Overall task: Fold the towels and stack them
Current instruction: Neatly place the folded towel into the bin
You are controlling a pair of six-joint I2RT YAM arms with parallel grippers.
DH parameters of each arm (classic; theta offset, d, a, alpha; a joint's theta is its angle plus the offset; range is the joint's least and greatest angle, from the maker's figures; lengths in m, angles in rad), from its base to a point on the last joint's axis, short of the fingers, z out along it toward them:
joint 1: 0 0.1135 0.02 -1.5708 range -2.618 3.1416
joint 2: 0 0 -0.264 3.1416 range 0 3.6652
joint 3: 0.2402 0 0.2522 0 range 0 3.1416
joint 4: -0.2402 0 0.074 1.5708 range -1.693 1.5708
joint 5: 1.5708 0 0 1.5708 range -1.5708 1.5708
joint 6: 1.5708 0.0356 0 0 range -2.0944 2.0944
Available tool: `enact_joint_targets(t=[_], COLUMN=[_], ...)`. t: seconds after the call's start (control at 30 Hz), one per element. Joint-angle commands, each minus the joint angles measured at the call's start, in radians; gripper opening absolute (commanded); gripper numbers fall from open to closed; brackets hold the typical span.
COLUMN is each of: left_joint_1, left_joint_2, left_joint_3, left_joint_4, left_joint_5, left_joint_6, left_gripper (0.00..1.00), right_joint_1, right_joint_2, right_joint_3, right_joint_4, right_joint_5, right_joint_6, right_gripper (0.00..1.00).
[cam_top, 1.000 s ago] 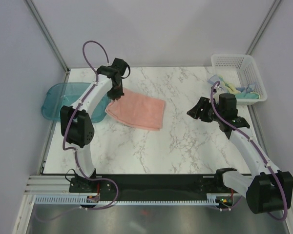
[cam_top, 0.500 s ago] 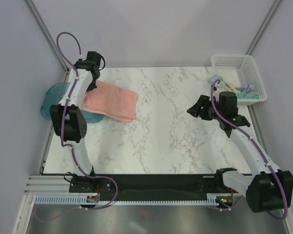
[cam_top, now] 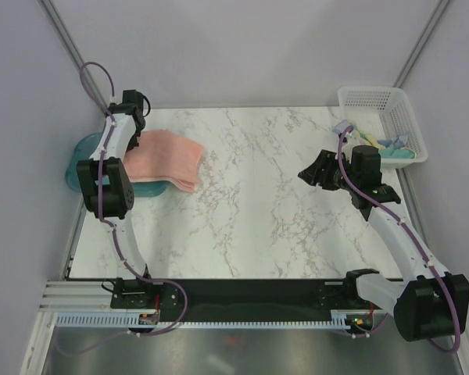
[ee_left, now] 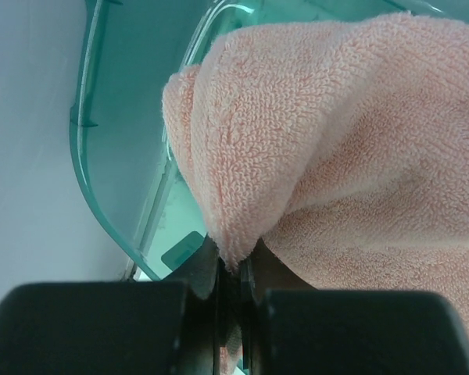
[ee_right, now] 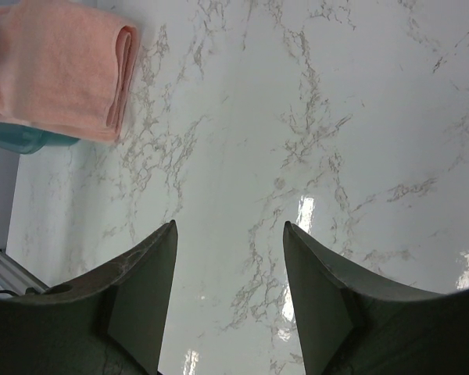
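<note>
A folded salmon-pink towel (cam_top: 168, 160) lies at the table's far left, its left part over the teal tray (cam_top: 76, 160). My left gripper (cam_top: 134, 129) is shut on that towel's corner. In the left wrist view the terry corner (ee_left: 242, 226) is pinched between the black jaws of this gripper (ee_left: 233, 269), above the tray's rim (ee_left: 90, 164). A pale yellow towel with teal patches (cam_top: 369, 141) and a light blue towel (cam_top: 397, 145) sit bunched in the white basket (cam_top: 375, 95). My right gripper (cam_top: 313, 173) hangs open over bare marble, fingers (ee_right: 144, 273) wide apart with nothing between them.
The basket stands at the back right corner. Grey walls close in the table on the left, back and right. The pink towel (ee_right: 62, 66) and a sliver of the tray (ee_right: 19, 139) show far off in the right wrist view.
My left gripper has pulled the pink towel leftwards and back, from the table's left-middle onto the tray. The right arm has stayed put, still open.
</note>
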Motion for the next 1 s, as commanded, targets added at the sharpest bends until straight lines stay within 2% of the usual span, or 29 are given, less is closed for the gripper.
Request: enact_joint_targets(t=[0.0,0.17,0.3,0.53,0.73,0.83,0.87,0.97], left_joint_1=[0.037,0.103,0.151,0.158,0.166,0.166,0.165,0.169], left_joint_2=[-0.006,0.005,0.037,0.137,0.198,0.192,0.193,0.192], left_joint_3=[0.021,0.003,0.024,0.083,0.23,0.265,0.271,0.262], left_joint_4=[0.05,0.065,0.073,0.06,0.042,0.043,0.045,0.043], left_joint_5=[-0.079,-0.082,-0.028,-0.036,-0.064,-0.094,-0.126,-0.139], left_joint_6=[0.053,0.037,0.032,0.046,0.04,0.038,0.038,0.034], left_gripper=[0.02,0.02,0.02,0.02,0.06,0.15,0.25,0.41], right_joint_1=[-0.002,-0.003,0.0,0.001,0.001,0.001,0.0,0.001], right_joint_2=[0.001,-0.001,-0.001,-0.001,0.013,0.021,0.022,0.026], right_joint_3=[0.007,0.015,0.015,-0.001,0.007,0.007,0.009,0.018], right_joint_4=[0.044,0.039,0.033,0.033,0.034,0.031,0.031,0.028], right_joint_5=[-0.019,-0.009,0.001,0.017,0.014,0.021,0.023,0.031], right_joint_6=[-0.01,-0.009,-0.018,-0.02,-0.02,-0.02,-0.02,-0.021], right_gripper=[0.64,0.64,0.65,0.64,0.65,0.65,0.65,0.65])
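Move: The left hand still pinches the folded towel's left end at the bin's far side; the bin's middle is about 3 cm to its left, 4 cm back and 9 cm below. The towel's middle trails some 11 cm to the hand's right, 4 cm back and 3 cm lower, its free end hanging past the bin's right rim. From the idle right hand, the bin lies roughly 58 cm left, 9 cm ahead and 14 cm below. Left hand carries the towel about 8 cm left, lowers it 5 cm into the bin, then opens partly while rising. ##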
